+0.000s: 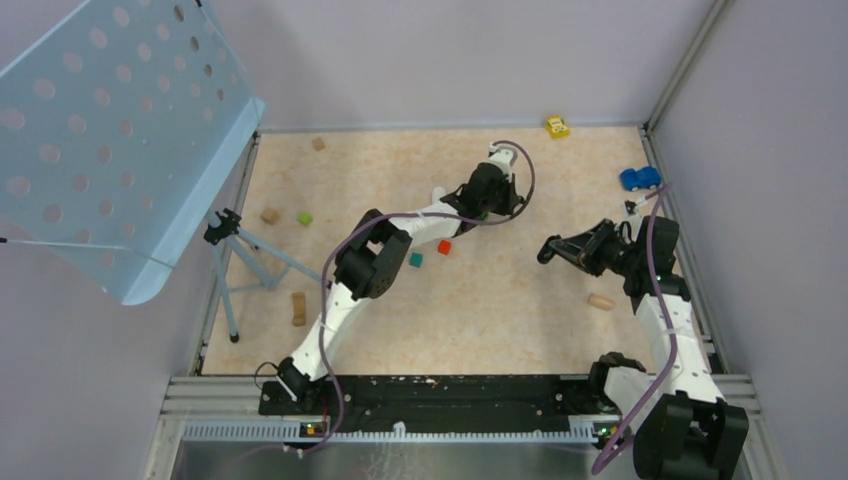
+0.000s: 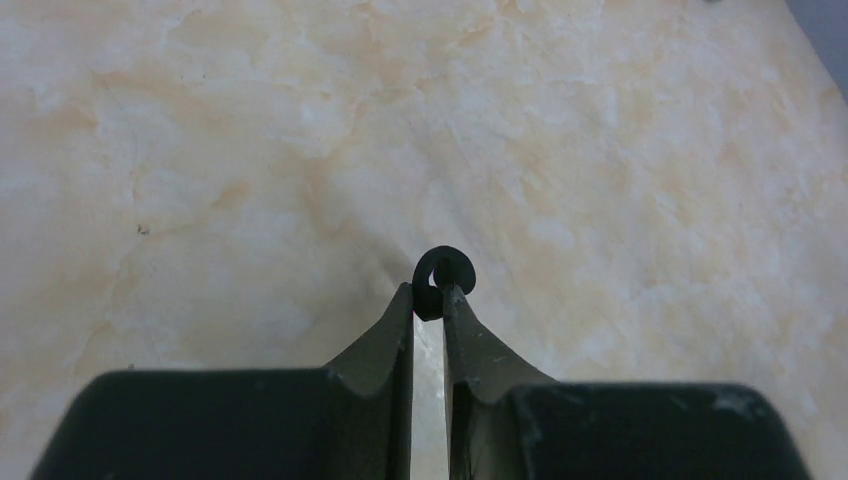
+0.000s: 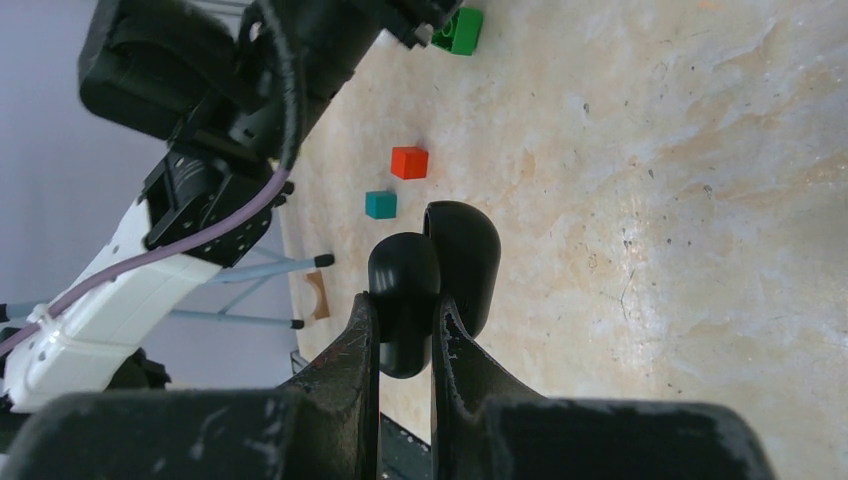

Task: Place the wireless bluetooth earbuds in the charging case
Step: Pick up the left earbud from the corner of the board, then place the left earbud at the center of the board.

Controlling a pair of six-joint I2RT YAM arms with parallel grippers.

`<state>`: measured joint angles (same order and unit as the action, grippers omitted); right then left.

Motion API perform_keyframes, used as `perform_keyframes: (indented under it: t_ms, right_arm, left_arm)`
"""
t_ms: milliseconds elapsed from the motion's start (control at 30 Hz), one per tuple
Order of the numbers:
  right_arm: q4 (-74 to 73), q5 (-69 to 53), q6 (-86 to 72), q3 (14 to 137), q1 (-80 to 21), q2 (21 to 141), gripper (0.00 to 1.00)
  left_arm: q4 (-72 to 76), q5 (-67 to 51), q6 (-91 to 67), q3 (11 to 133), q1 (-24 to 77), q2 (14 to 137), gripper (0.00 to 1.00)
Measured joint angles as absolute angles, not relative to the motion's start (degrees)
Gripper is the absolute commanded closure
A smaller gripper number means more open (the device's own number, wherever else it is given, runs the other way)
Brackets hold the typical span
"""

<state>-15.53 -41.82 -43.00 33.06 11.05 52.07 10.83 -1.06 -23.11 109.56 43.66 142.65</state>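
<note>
In the left wrist view my left gripper (image 2: pixel 429 296) is shut on a tiny black earbud (image 2: pixel 444 272), pinched at the very fingertips just above the marbled table. Seen from above, the left gripper (image 1: pixel 487 205) points mostly sideways over the far middle of the table, and the earbud is hidden there. My right gripper (image 3: pixel 405 305) is shut on the black charging case (image 3: pixel 404 285), whose lid (image 3: pixel 463 262) stands open beside it. From above, the right gripper (image 1: pixel 548 249) holds the case in the air at mid-right, apart from the left gripper.
A red cube (image 1: pixel 444 246) and a teal cube (image 1: pixel 415 259) lie between the arms. A green cube (image 1: pixel 304 217) and wooden blocks (image 1: pixel 298 308) lie left, a wooden cylinder (image 1: pixel 600 301) right. A blue toy car (image 1: pixel 640 178) and yellow toy (image 1: pixel 557 126) sit far right. A blue perforated stand (image 1: pixel 120 130) overhangs the left edge.
</note>
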Motion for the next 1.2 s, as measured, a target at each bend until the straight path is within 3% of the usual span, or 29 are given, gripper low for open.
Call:
perform_keyframes:
  t_ms: [333,733,1000,1200]
  right_arm:
    - [-16.49,-42.17,-42.52,33.10,11.05,50.35,1.00]
    - [-25.36,-47.72,-35.86,34.17,11.05,47.66,1.00]
    - [-27.90,-54.30,-33.10,32.64,9.93,46.52,1.00]
    - [-28.25,-55.11,-30.98,31.07,1.58,46.48,1.00]
  left_arm:
    - [9.80,-13.47,-16.43,92.55,43.55,122.69,1.00]
    - [-4.10,-30.87,-4.08,67.88,42.33,96.71,1.00]
    - [-8.67,-33.43,-1.54,58.89,42.15,95.20,1.00]
    - [-9.23,-33.21,-0.30,58.48,42.13,96.95,1.00]
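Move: I already have the earbud in my left fingers. From my left hand, the open charging case in my right fingers is about 15 cm back, 7 cm right and 11 cm higher. The green block stands about 3 cm back and 10 cm left of my left hand, the red cube some 11 cm back and 20 cm left, both slightly below. From my right hand, the earbud lies about 14 cm ahead, 9 cm left and 11 cm lower. I keep my pinch on the earbud and sweep my left hand back about 25 cm and 15 cm left, arching up some 11 cm over the table, then sinking most of that again, while the wrist turns clockwise some 35 degrees. After a short wait my right hand brings the case about 8 cm back and 6 cm left, turning it counter-clockwise. ##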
